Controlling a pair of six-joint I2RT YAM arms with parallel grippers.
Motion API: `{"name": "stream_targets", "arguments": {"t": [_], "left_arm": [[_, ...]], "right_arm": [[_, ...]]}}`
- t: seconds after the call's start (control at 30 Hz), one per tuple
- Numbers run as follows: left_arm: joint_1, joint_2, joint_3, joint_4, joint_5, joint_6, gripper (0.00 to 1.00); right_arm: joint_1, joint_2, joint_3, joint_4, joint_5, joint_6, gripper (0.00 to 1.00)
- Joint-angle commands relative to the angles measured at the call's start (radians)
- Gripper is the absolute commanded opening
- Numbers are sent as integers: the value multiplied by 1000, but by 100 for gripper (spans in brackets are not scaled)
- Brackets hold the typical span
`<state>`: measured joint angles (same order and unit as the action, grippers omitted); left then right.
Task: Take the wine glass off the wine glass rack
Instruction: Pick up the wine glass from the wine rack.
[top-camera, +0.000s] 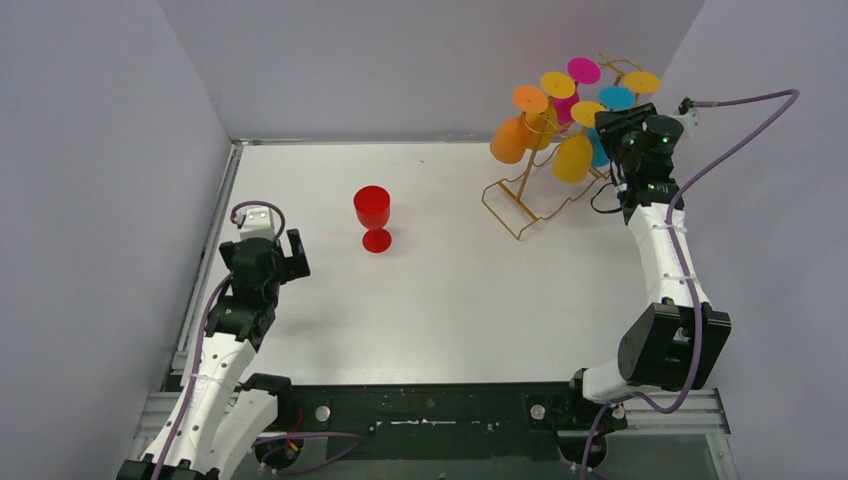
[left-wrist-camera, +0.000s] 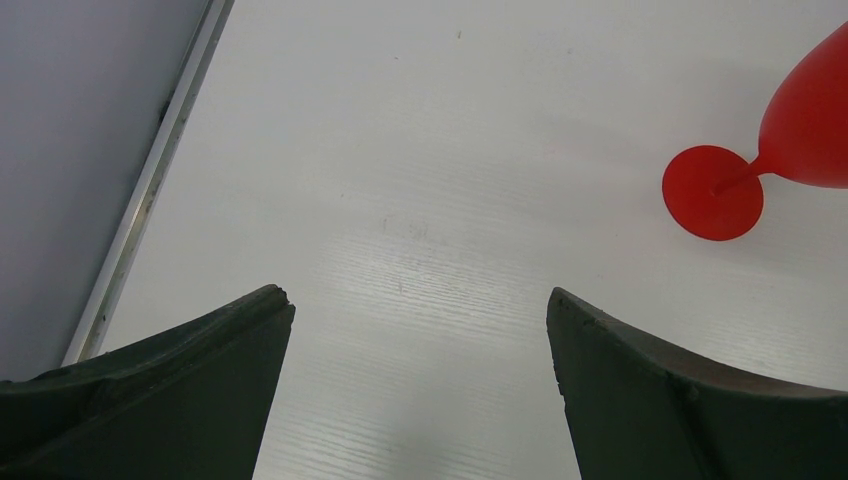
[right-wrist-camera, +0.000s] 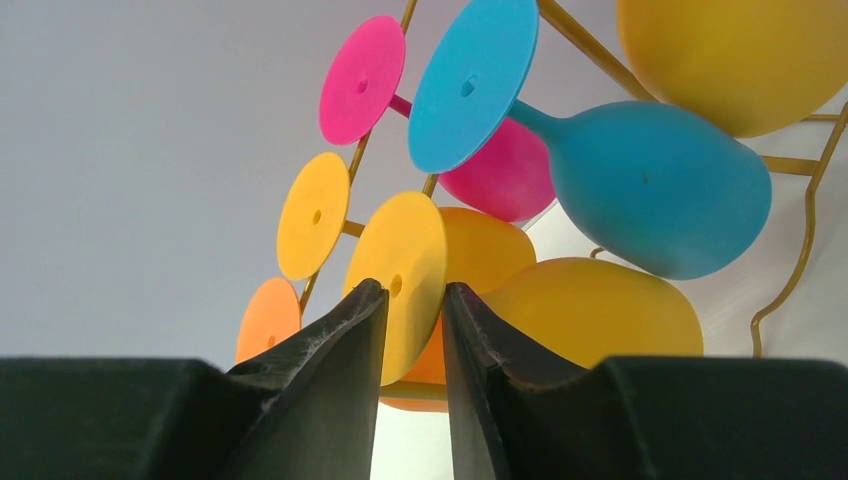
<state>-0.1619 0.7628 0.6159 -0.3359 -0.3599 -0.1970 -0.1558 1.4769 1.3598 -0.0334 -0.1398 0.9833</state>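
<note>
The gold wire wine glass rack (top-camera: 510, 205) stands at the back right of the table, and its wire (right-wrist-camera: 810, 230) also shows in the right wrist view. Several wine glasses hang on it upside down: orange, yellow, pink and blue. My right gripper (right-wrist-camera: 415, 292) is up at the rack (top-camera: 606, 135), its jaws a narrow gap apart. The round foot of a yellow wine glass (right-wrist-camera: 405, 270) sits right at its tips, and no clamping shows. A red wine glass (top-camera: 372, 215) stands upright mid-table. My left gripper (left-wrist-camera: 420, 300) hovers wide open and empty over the table, left of the red glass (left-wrist-camera: 800, 120).
A blue glass (right-wrist-camera: 650, 190) and a pink one (right-wrist-camera: 365, 80) hang close above my right fingers. A grey wall rises just behind the rack. A metal rail (left-wrist-camera: 150, 190) runs along the table's left edge.
</note>
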Motion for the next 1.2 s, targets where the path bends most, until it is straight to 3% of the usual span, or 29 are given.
{"name": "stream_targets", "arguments": {"t": [0.0,0.63,1.0,1.17], "left_arm": [[2,-11,2,58,11,19,97],[2,-11,1,52,4,21,97],[1,-14,2,50,7,21,97],[1,-16,0,51,6,21,97]], "right_arm": [[-1,-65,-9,36,-2,9,29],[-2,-74,-11,14,-22,14,16],[-11,-109,-15,20,-21,47,0],[-18,-118,-26,26,-34,75,0]]}}
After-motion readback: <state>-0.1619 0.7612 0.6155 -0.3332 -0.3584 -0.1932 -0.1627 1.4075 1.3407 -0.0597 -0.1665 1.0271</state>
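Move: The hanging yellow glass's foot, a flat disc, is about 3 cm straight ahead of the right hand and level with it, between the parted fingers. On the rack around it, at much the same height, the blue foot is some 6 cm ahead and 7 cm right of the hand, the second yellow foot 10 cm ahead and 3 cm left. From the left hand, the foot aimed at lies roughly 23 cm ahead, 60 cm right and 18 cm higher. The right fingers, already flanking the yellow foot from above and below, close from about a quarter open to nearly shut and pinch its near rim. Meanwhile the hand eases back about 2 cm towards the robot, pausing midway as the fingers close, then rises towards the end to nearly 2 cm up, its aim almost unchanged. ##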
